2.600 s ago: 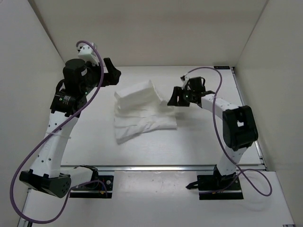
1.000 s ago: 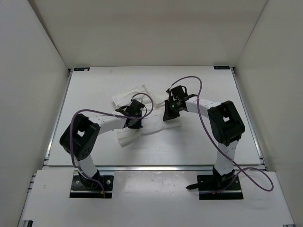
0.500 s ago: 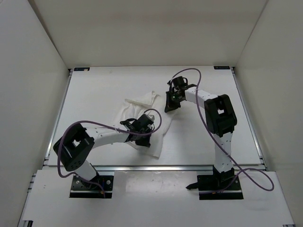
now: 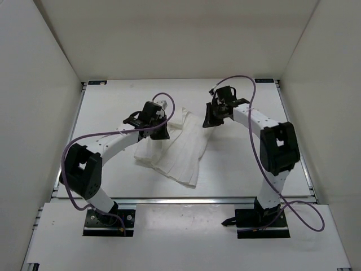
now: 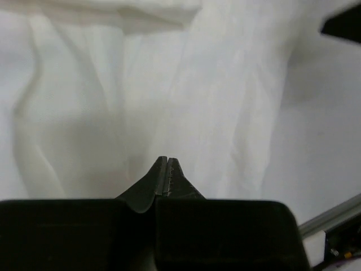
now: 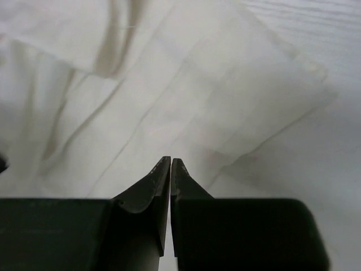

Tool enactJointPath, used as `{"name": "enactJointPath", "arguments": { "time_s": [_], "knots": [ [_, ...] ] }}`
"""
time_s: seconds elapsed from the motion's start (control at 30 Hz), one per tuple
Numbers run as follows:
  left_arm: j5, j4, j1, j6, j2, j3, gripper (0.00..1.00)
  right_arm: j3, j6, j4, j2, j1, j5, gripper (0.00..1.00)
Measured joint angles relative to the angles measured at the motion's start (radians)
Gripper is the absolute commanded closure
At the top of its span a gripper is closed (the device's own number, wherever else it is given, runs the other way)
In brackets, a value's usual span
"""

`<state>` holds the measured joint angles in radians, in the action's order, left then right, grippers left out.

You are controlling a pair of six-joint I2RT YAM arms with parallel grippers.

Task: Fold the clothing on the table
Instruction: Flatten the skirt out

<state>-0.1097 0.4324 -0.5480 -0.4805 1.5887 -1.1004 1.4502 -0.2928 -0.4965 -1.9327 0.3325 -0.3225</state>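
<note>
The clothing is a thin white pleated garment lying rumpled near the middle of the table, stretched from the far side towards the near edge. My left gripper hovers over the clothing's far left part, shut, and nothing shows between its fingers. In the left wrist view, the left gripper points down at creased fabric. My right gripper is at the clothing's far right corner, also shut with nothing in it. The right wrist view has the right gripper above a flat folded corner of the cloth.
Metal rails border the table at the near edge and sides, and white walls enclose it. Both arm bases stand on the near shelf. Purple cables loop over each arm. Bare tabletop lies right of the cloth.
My left gripper has moved from the near part of the clothing to its far left part. The clothing now lies more spread out. My right gripper has shifted slightly right.
</note>
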Motion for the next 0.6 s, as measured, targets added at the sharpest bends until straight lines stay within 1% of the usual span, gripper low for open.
{"name": "enactJointPath", "arguments": {
  "time_s": [0.1, 0.2, 0.3, 0.37, 0.5, 0.6],
  "knots": [
    [0.022, -0.007, 0.039, 0.055, 0.035, -0.041, 1.00, -0.114, -0.055, 0.059, 0.159, 0.045, -0.021, 1.00],
    [0.035, -0.008, 0.047, 0.098, 0.100, -0.046, 1.00, -0.207, -0.102, 0.127, 0.228, 0.130, -0.038, 1.00],
    [0.047, 0.015, 0.058, 0.130, 0.167, -0.045, 1.00, -0.281, -0.138, 0.161, 0.203, 0.209, -0.061, 1.00],
    [0.057, 0.038, 0.067, 0.151, 0.200, -0.045, 1.00, -0.325, -0.157, 0.163, 0.162, 0.236, -0.077, 1.00],
    [0.072, 0.078, 0.092, 0.185, 0.212, -0.041, 1.00, -0.396, -0.185, 0.151, 0.112, 0.221, -0.082, 1.00],
    [0.076, 0.097, 0.120, 0.206, 0.212, -0.036, 1.00, -0.401, -0.190, 0.140, 0.112, 0.209, -0.090, 1.00]
  ]
}}
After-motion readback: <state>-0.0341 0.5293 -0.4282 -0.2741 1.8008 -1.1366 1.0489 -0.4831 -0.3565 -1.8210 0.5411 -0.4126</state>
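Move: The skirt's rumpled left part lies about 8 cm to the left of the left hand, level with it and some 8 cm below; the skirt's left corner is around 13 cm left and 4 cm nearer the base. For the right hand, the middle of the skirt's right edge is roughly 12 cm back, 4 cm left and 7 cm down. The folded flap lies about 5 cm ahead and 12 cm left of this right hand. Onto the skirt's rumpled left part comes the left hand, shut fingers first nudging forward, then sinking about 8 cm while going some 7 cm left, tips meeting the cloth and drawing it left as its left side rolls up 15 degrees. To the skirt's right edge goes the shut right hand: up and over, about 14 cm back and 5 cm left, then down onto the cloth, tilting 15 degrees. ##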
